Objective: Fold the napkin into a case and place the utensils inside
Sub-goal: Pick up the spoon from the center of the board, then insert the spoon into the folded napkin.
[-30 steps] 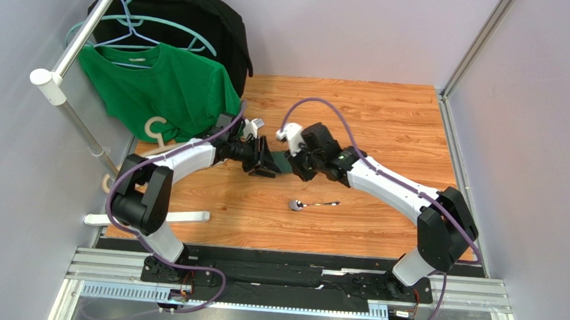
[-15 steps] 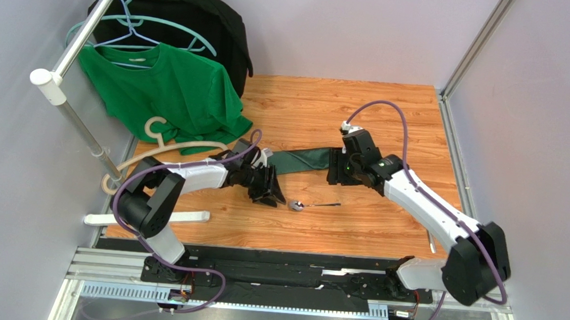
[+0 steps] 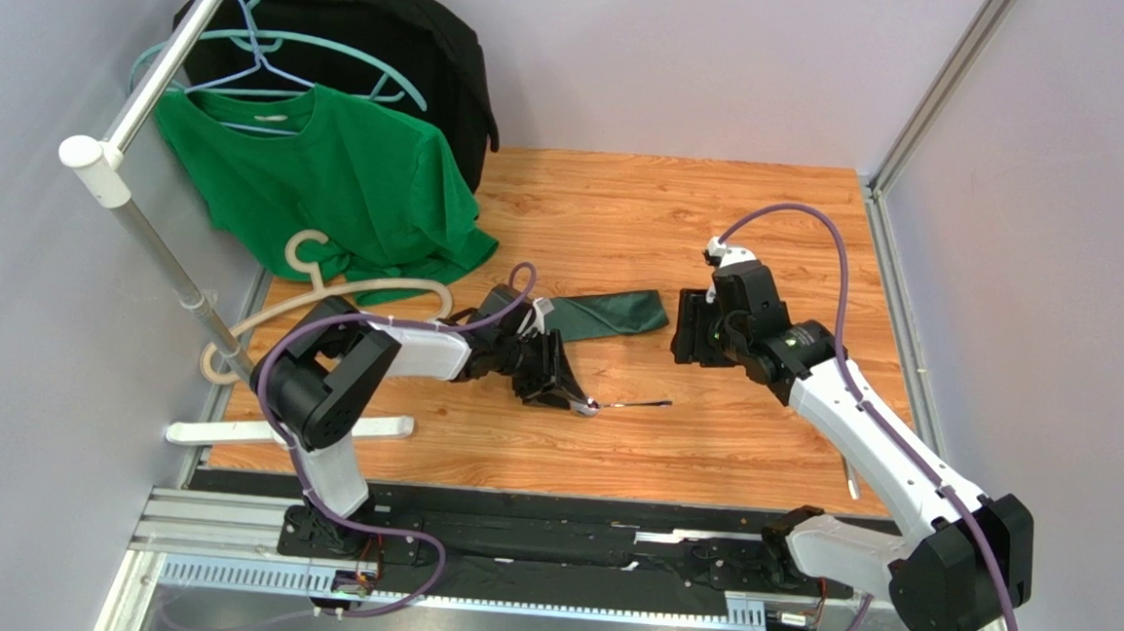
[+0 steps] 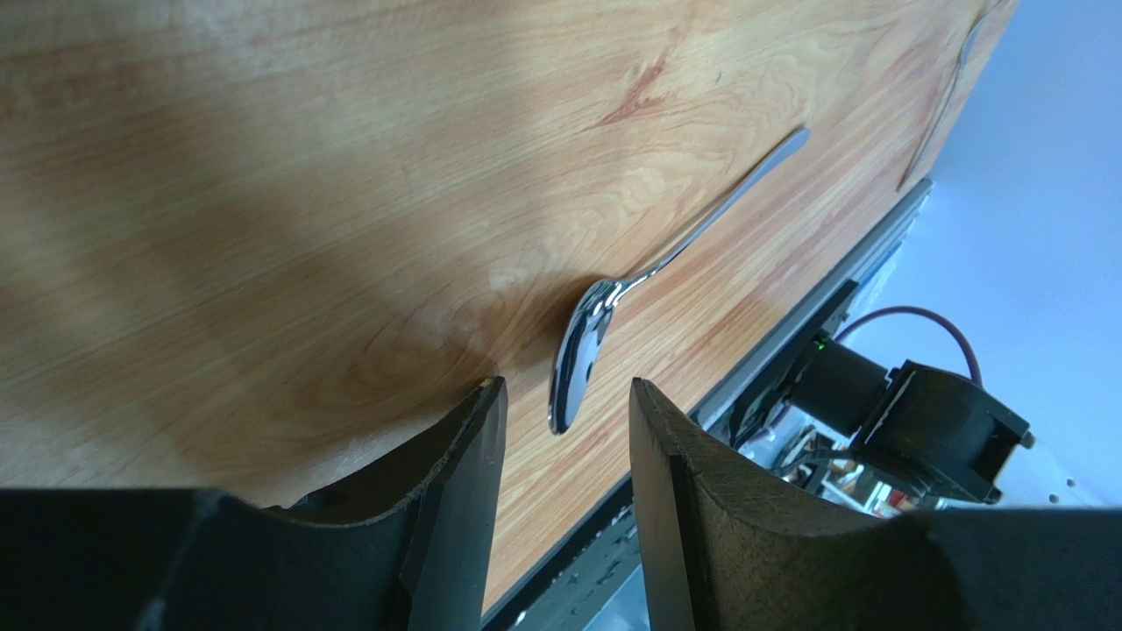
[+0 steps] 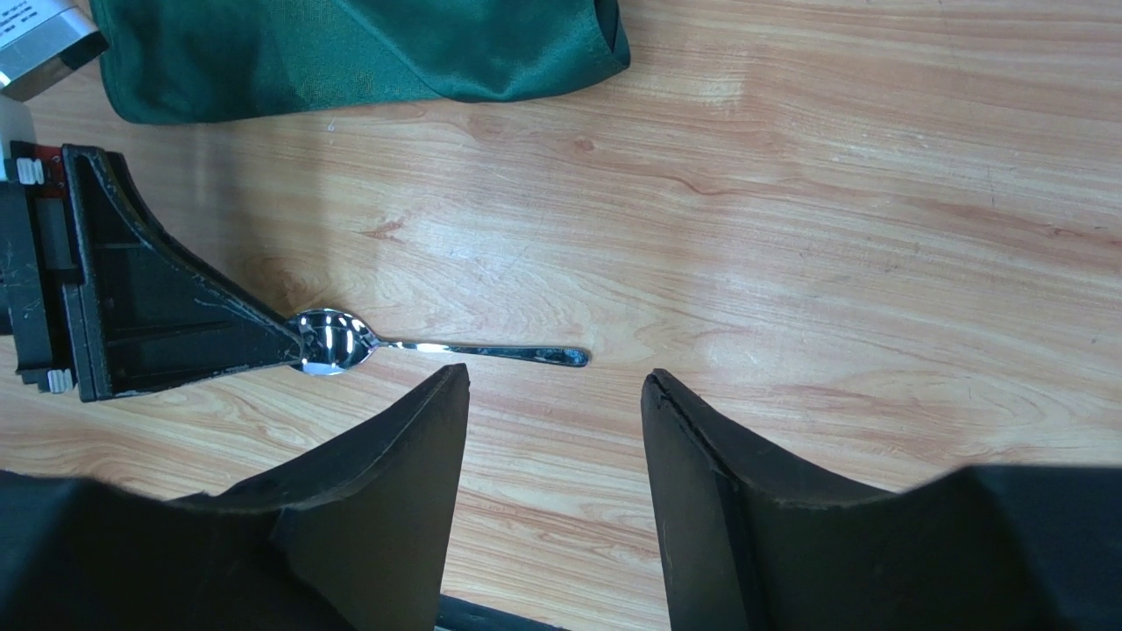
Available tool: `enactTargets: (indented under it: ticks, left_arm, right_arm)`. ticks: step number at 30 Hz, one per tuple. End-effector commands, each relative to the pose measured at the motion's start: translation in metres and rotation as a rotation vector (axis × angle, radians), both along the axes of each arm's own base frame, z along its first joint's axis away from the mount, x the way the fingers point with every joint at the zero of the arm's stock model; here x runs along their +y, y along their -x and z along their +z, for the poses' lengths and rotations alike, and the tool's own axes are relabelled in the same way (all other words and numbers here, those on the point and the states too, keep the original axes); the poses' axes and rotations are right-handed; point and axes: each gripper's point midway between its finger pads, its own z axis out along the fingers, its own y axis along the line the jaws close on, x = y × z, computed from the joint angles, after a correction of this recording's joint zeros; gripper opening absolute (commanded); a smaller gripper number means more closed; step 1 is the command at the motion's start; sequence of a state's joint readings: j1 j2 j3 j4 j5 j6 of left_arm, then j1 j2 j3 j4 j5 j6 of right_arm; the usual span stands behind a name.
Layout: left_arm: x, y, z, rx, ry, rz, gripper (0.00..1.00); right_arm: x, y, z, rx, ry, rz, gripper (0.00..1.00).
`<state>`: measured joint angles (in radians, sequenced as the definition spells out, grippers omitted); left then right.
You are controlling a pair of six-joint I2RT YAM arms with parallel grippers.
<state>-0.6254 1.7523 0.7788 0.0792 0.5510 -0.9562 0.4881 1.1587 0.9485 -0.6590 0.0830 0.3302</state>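
Note:
The dark green napkin lies on the wooden table as a narrow folded case, with neither gripper touching it. A shiny spoon lies just in front of it, bowl to the left. My left gripper is down at the bowl. In the left wrist view its jaws stand open with the tip of the spoon's bowl between the fingertips, not pinched. My right gripper hovers open and empty just right of the case's end. The right wrist view shows the spoon beyond its jaws.
A bright green T-shirt and a black garment hang on a rack at the back left. A loose hanger lies at the table's left edge. A thin metal utensil lies near the front right edge.
My right gripper has opened, let go of the napkin and drawn back to the right. My left gripper has moved forward and down to the spoon's bowl. The napkin now lies flat.

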Motion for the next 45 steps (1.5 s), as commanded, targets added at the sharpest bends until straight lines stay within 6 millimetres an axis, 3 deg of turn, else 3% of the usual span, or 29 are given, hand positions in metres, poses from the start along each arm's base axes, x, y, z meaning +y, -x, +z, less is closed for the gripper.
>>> enactTargets:
  ticks: [1,7,9,12,16,17,20,24,26,27,34,45]
  left_arm:
    - [-0.011,-0.01,-0.002,-0.03,0.014,0.012,0.48]
    - [-0.015,-0.006,-0.014,-0.004,0.016,0.0,0.29]
    - [-0.014,-0.006,-0.013,-0.012,0.01,-0.008,0.17]
    - [-0.014,-0.011,-0.006,-0.053,0.005,-0.018,0.0]
    - [-0.004,-0.021,0.02,-0.132,0.001,-0.025,0.0]
    - [0.004,-0.028,0.034,-0.17,0.01,-0.014,0.0]
    - [0.026,-0.04,0.06,-0.231,0.044,0.014,0.0]
    - [0.054,-0.047,0.083,-0.247,0.058,0.037,0.0]
    - [0.066,-0.047,0.089,-0.254,0.037,0.046,0.0]
    - [0.076,-0.056,0.093,-0.269,0.017,0.073,0.0]
    - [0.103,-0.075,0.088,-0.257,-0.054,0.098,0.0]
    - [0.116,-0.104,0.054,-0.246,-0.174,0.108,0.0]
  right_arm:
    - [0.002,-0.007,0.01,-0.045,-0.018,0.021,0.55]
    - [0.022,-0.034,0.003,0.008,-0.135,0.015,0.55]
    - [0.026,-0.045,-0.013,0.069,-0.13,0.01,0.55]
    - [0.039,-0.072,-0.009,0.066,-0.174,0.031,0.55]
    - [0.042,-0.103,-0.034,0.142,-0.203,0.032,0.48]
    - [0.047,-0.113,-0.028,0.135,-0.229,0.05,0.42]
    - [0.045,-0.131,-0.037,0.167,-0.237,0.066,0.21]
    - [0.05,-0.14,-0.048,0.21,-0.276,0.083,0.01]
    - [0.049,-0.14,-0.058,0.231,-0.268,0.073,0.0]
    - [0.046,-0.139,-0.062,0.237,-0.259,0.064,0.0]
    - [0.04,-0.14,-0.081,0.26,-0.229,0.042,0.0]
    - [0.035,-0.142,-0.094,0.286,-0.232,0.025,0.0]
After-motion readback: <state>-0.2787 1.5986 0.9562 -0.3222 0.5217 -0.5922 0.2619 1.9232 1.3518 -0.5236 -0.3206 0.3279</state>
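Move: The spoon lies handle-out to the left hand's right, its bowl right at the fingertips, its middle about 8 cm to the right, level fore and aft and some 2 cm lower; the folded napkin is about 14 cm ahead and 2 cm right of that hand, 1 cm lower. From the right hand the napkin's middle is roughly 14 cm ahead, 13 cm left and 13 cm down, with the spoon about 7 cm left, 1 cm ahead and 13 cm down. The left hand eases about a centimetre right and down, shuts its half-open fingers on the spoon's bowl, then lifts some 9 cm while carrying the spoon left and forward towards the napkin's left end, and sinks about 3 cm again at the last. Meanwhile the right hand goes some 13 cm forward, about 10 cm down and a little left, tipping its fingers some 20 degrees further towards vertical and shutting them empty, to end close over the napkin's right end. ##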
